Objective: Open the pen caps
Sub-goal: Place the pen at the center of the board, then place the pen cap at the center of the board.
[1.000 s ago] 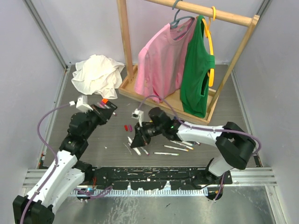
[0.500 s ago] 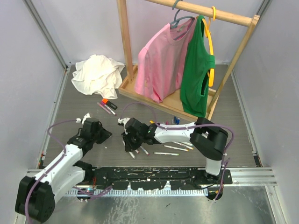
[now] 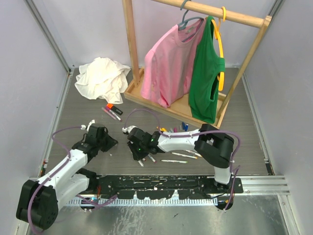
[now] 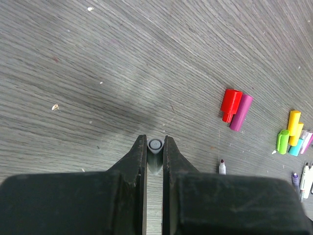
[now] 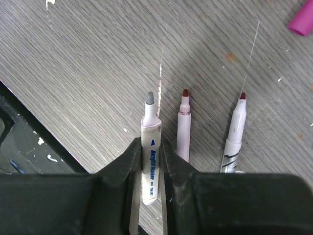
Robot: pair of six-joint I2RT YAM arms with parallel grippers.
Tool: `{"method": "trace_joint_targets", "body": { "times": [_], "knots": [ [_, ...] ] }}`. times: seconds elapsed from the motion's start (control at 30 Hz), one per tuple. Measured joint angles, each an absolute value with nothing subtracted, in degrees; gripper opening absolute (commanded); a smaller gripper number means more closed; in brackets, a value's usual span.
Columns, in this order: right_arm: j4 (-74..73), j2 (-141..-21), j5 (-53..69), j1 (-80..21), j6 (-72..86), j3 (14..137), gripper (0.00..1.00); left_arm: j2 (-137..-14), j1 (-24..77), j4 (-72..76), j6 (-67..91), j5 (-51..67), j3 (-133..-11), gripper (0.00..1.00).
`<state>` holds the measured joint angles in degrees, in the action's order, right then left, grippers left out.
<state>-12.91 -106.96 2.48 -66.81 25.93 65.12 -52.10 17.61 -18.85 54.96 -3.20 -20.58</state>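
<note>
My left gripper (image 4: 155, 142) is shut on a small grey pen cap (image 4: 155, 145), held low over the table at the near left (image 3: 109, 143). A red cap (image 4: 230, 104) and a magenta cap (image 4: 240, 112) lie side by side ahead of it, with yellow (image 4: 293, 122) and green (image 4: 282, 141) caps farther right. My right gripper (image 5: 149, 144) is shut on a white pen (image 5: 150, 161) whose bare grey tip points forward. It sits low over the table near the middle (image 3: 140, 154). Two more uncapped pens (image 5: 184, 134) (image 5: 235, 134) lie beside it.
More pens (image 3: 174, 161) lie on the near side of my right arm. A black and orange marker (image 3: 114, 108) lies near a crumpled white cloth (image 3: 101, 78). A wooden rack (image 3: 131, 54) with a pink shirt (image 3: 168, 63) and a green top (image 3: 206, 78) stands behind.
Both arms came down and toward the near side. The left gripper drew back, and the right gripper swung left and sank close to the table.
</note>
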Motion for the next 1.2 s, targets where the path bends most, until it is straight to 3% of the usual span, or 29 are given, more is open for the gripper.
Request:
{"method": "trace_joint_targets", "body": {
  "times": [0.37, 0.63, 0.9, 1.2],
  "knots": [
    [-14.00, -107.53, 0.99, -67.00, 25.78, 66.13, 0.36, -50.68, 17.61, -18.83, 54.96, -3.09, -20.58, 0.00],
    [-14.37, -107.66, 1.04, -67.00, 25.32, 66.65, 0.42, -50.33, 17.61, -18.61, 55.16, -1.98, -20.58, 0.00],
    [-15.55, -107.07, 2.92, -67.00, 21.82, 68.20, 0.45, -50.70, 17.61, -16.69, 56.25, 0.23, -20.58, 0.00],
    [-16.16, -96.49, 9.69, -63.33, 13.28, 68.95, 0.43, -55.13, 17.61, -13.39, 57.65, 2.46, -20.71, 0.00]
  ]
}}
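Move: The grey pen lies right at the right hand's point, still pinched. The slim dark-red pen is about 3 cm to that hand's right and 1 cm ahead, the next red-tipped pen some 6 cm right and 1 cm ahead. From the left hand, which holds the grey cap, the red cap lies about 8 cm ahead and 11 cm right, the purple cap 7 ahead and 13 right, the grey pen 7 back and 11 right, all roughly 2 cm lower. The grey pen is let go by the right fingers, which part to about twice their gap while the hand stays down over it; then the hand lifts clear, roughly 9 cm up, drifting slightly forward and turning some 15 degrees. The left hand keeps its grip on the grey cap and edges about 2 cm to its right, a little nearer the red and purple caps, rising slightly and then dipping. ##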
